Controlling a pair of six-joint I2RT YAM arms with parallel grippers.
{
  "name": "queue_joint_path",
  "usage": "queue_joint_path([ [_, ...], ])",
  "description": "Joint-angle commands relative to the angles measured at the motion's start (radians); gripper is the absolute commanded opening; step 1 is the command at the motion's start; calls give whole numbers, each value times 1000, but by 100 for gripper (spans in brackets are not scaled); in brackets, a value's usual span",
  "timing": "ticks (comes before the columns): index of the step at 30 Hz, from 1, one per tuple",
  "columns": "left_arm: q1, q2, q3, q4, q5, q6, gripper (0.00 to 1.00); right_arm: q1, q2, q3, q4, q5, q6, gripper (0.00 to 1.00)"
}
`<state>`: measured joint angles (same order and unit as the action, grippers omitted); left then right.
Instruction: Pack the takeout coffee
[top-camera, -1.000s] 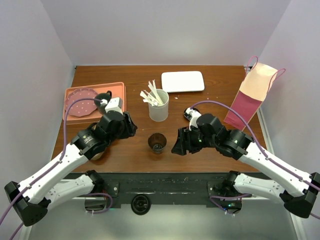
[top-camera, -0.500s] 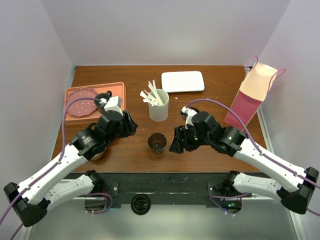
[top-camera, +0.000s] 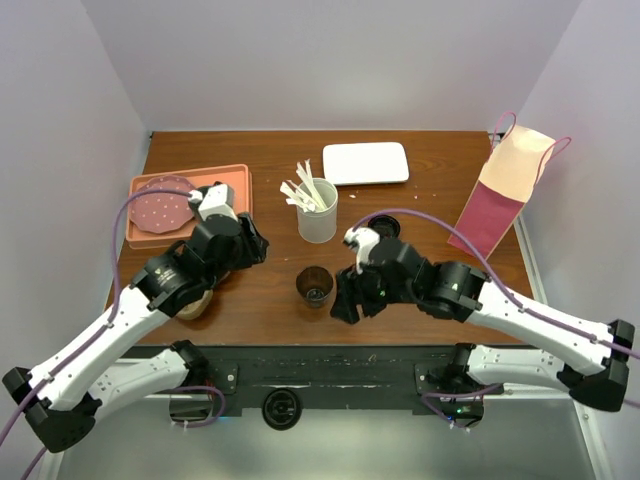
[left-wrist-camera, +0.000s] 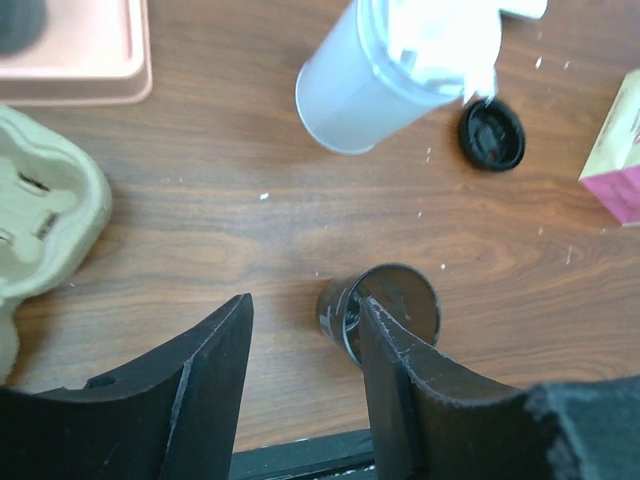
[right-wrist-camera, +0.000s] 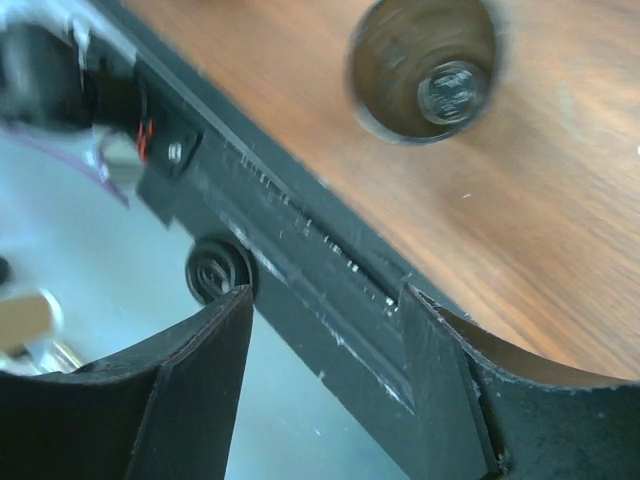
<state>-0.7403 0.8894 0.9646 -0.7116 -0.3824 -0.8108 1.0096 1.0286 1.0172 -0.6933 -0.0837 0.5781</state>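
Observation:
The takeout coffee (top-camera: 314, 285) is a small dark brown cup standing upright and uncovered near the table's front edge, also seen in the left wrist view (left-wrist-camera: 385, 310) and the right wrist view (right-wrist-camera: 425, 65). Its round black lid (top-camera: 385, 226) lies flat on the wood further back, apart from the cup (left-wrist-camera: 492, 133). My left gripper (top-camera: 256, 245) (left-wrist-camera: 305, 305) is open and empty, left of the cup, which sits just past its right finger. My right gripper (top-camera: 342, 297) (right-wrist-camera: 328, 295) is open and empty, right of the cup, its fingers hanging over the table's front edge.
A white cup of pale stirrers (top-camera: 318, 212) stands behind the coffee. A beige cup carrier (left-wrist-camera: 40, 230) lies at the left front, a salmon tray (top-camera: 235, 180) with a dark mug (left-wrist-camera: 18, 20) behind it. A white plate (top-camera: 365, 162) and pink paper bag (top-camera: 500, 195) stand at the back right.
My right arm has swung left toward the cup, uncovering the black lid behind it. The left arm has shifted slightly back and left. The cup has not moved.

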Motion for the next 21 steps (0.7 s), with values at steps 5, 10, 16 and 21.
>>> queue_joint_path([
  [5,-1,-41,229,-19,-157,1,54,485,224,110,2,310,-1,74],
  [10,1,-87,310,-22,-228,35,69,616,387,135,99,358,-6,84],
  [16,1,-124,384,-14,-288,79,100,699,576,161,264,349,-66,96],
  [21,1,-152,388,-49,-277,65,100,751,692,227,284,368,-100,96],
])
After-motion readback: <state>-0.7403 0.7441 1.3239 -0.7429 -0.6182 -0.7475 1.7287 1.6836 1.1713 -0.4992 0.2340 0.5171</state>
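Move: The dropped black lid lies past the table's front edge on the dark rail, about 16 cm back, 15 cm left and 19 cm below the right hand. The clear dark cup stands some 10 cm ahead of that hand, 7 cm to its left and 16 cm lower; the second black lid is on the table about 28 cm ahead and 9 cm to its right. From the left hand the dropped lid is roughly 27 cm back, 3 cm right and 21 cm down. The empty right hand leaves the cup's side and swings back towards its base, left and then also down, about 25 cm in all, closing on the dropped lid while its part-open fingers spread nearly full and it turns some 30 degrees counter-clockwise to point more steeply down. The left hand, empty too, rises about 18 cm and drifts left towards the tray side, tipping its fingers up and opening them wide. ##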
